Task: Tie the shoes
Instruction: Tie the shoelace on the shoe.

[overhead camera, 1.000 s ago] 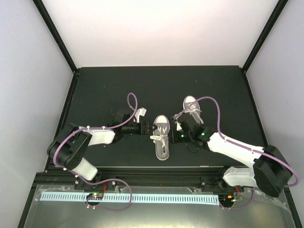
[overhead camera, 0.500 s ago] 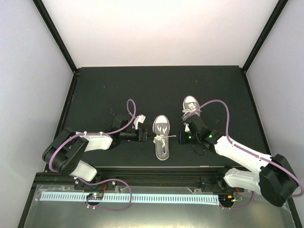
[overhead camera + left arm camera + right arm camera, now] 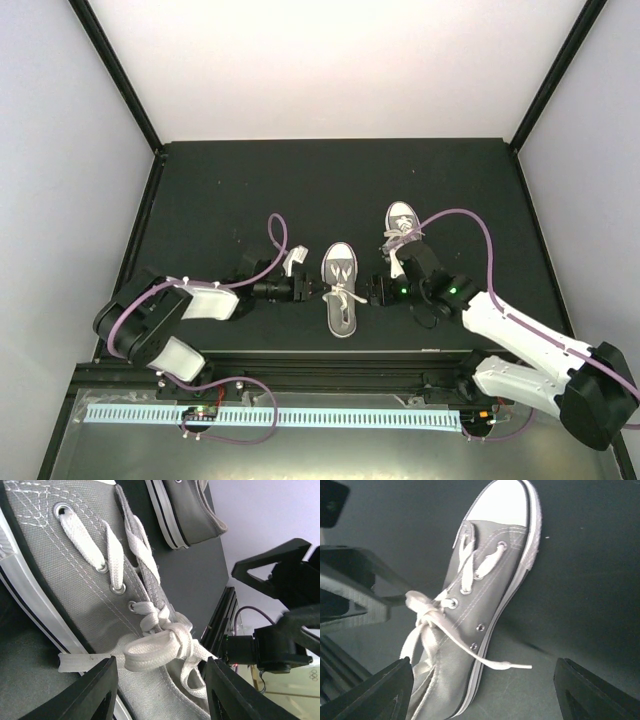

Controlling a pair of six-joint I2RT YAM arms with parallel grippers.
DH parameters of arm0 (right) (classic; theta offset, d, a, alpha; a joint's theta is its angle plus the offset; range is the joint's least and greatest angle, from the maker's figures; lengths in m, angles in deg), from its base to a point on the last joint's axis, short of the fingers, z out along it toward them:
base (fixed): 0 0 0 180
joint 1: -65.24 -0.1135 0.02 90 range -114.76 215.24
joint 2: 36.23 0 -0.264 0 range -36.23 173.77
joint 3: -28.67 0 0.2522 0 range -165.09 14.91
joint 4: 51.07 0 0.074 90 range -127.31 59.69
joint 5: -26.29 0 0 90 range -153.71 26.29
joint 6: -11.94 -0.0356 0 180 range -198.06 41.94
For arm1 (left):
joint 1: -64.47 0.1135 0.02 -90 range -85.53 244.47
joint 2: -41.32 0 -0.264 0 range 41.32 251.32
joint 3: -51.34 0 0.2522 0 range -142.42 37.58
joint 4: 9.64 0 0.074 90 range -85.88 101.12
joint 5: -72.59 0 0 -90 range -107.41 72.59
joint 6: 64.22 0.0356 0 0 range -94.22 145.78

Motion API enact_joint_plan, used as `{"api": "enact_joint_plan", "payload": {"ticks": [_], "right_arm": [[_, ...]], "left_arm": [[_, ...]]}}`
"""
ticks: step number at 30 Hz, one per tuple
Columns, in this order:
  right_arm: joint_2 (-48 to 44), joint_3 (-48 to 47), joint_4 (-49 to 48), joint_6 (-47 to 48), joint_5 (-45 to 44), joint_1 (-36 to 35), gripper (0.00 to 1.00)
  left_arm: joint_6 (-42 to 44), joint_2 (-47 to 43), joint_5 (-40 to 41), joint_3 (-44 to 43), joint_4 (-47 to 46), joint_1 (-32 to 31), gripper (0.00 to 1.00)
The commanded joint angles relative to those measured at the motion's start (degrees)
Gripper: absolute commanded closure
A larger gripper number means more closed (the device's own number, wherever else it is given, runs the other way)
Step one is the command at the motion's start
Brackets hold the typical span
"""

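Two grey canvas shoes with white toe caps lie on the black table. The middle shoe carries a knot with a flat lace loop. My left gripper is open at the shoe's left side, and the loop lies between its fingers without being pinched. My right gripper stands open on the right side. A loose lace end trails off the sole between its fingers, touching neither. The other shoe lies behind the right arm.
The metal front rail runs in front of both wrists. White walls close the table on three sides. The two grippers face each other across the middle shoe, close together.
My right gripper has opened and let go of the lace end, which now lies slack. Both grippers stayed beside the shoe's knot.
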State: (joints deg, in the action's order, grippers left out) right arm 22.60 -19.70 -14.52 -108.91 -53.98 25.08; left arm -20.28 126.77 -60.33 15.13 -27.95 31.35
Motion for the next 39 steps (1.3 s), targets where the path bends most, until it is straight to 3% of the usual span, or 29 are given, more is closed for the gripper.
{"api": "enact_joint_plan", "payload": {"ticks": [1,11,21,30,34,39], "right_arm": [[0.52,-3.54,4.3,2.66,-1.66,-3.41,0.2],[7.19,-5.81,1.83,-2.43,-7.52,-14.41,0.21],[13.63,-7.68,0.12,-3.6,-11.29,-17.73,0.27],[16.22,-7.95,-1.51,-4.12,-11.53,-17.84,0.55],[15.72,-8.66,-0.88,-4.13,-12.24,-17.85,0.71],[14.38,-9.36,1.1,-3.78,-12.93,-17.85,0.94]], "left_arm": [[-2.94,1.93,-1.02,0.02,-5.79,-0.31,0.5],[-2.03,4.57,-0.93,-1.81,-4.93,-0.56,0.53],[-1.78,6.0,-0.05,-2.93,-5.55,-0.97,0.56],[-1.97,5.75,0.52,-3.07,-6.07,-1.37,0.65],[-1.46,5.12,1.66,-3.01,-5.28,-1.37,0.68],[-0.84,4.24,2.27,-3.12,-4.14,-1.38,0.8]]}}
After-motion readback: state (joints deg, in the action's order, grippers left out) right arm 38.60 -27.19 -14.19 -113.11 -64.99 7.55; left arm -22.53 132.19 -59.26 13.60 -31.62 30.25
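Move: The right gripper stands open, with its target, the bow loop hanging back from the knot, about 6 cm to its left, 3 cm back and 3 cm below; the knot is some 8 cm left, 1 cm back and 3 cm down, the other shoe roughly 13 cm ahead, 7 cm right and 8 cm lower. For the left gripper the left loop sits almost between its fingers, about 1 cm right and 1 cm below, level fore and aft, the knot 3 cm right, 1 cm back and 2 cm below. Swing the open right gripper left and back over the shoe's right side, then down, about 6 cm left and 3 cm each back and down, rolling its left side some 10 degrees lower, and shut the fingers on the loop hanging from the knot. Meanwhile settle the left gripper 1 cm down and right, closing its half-open fingers in around the left loop. ##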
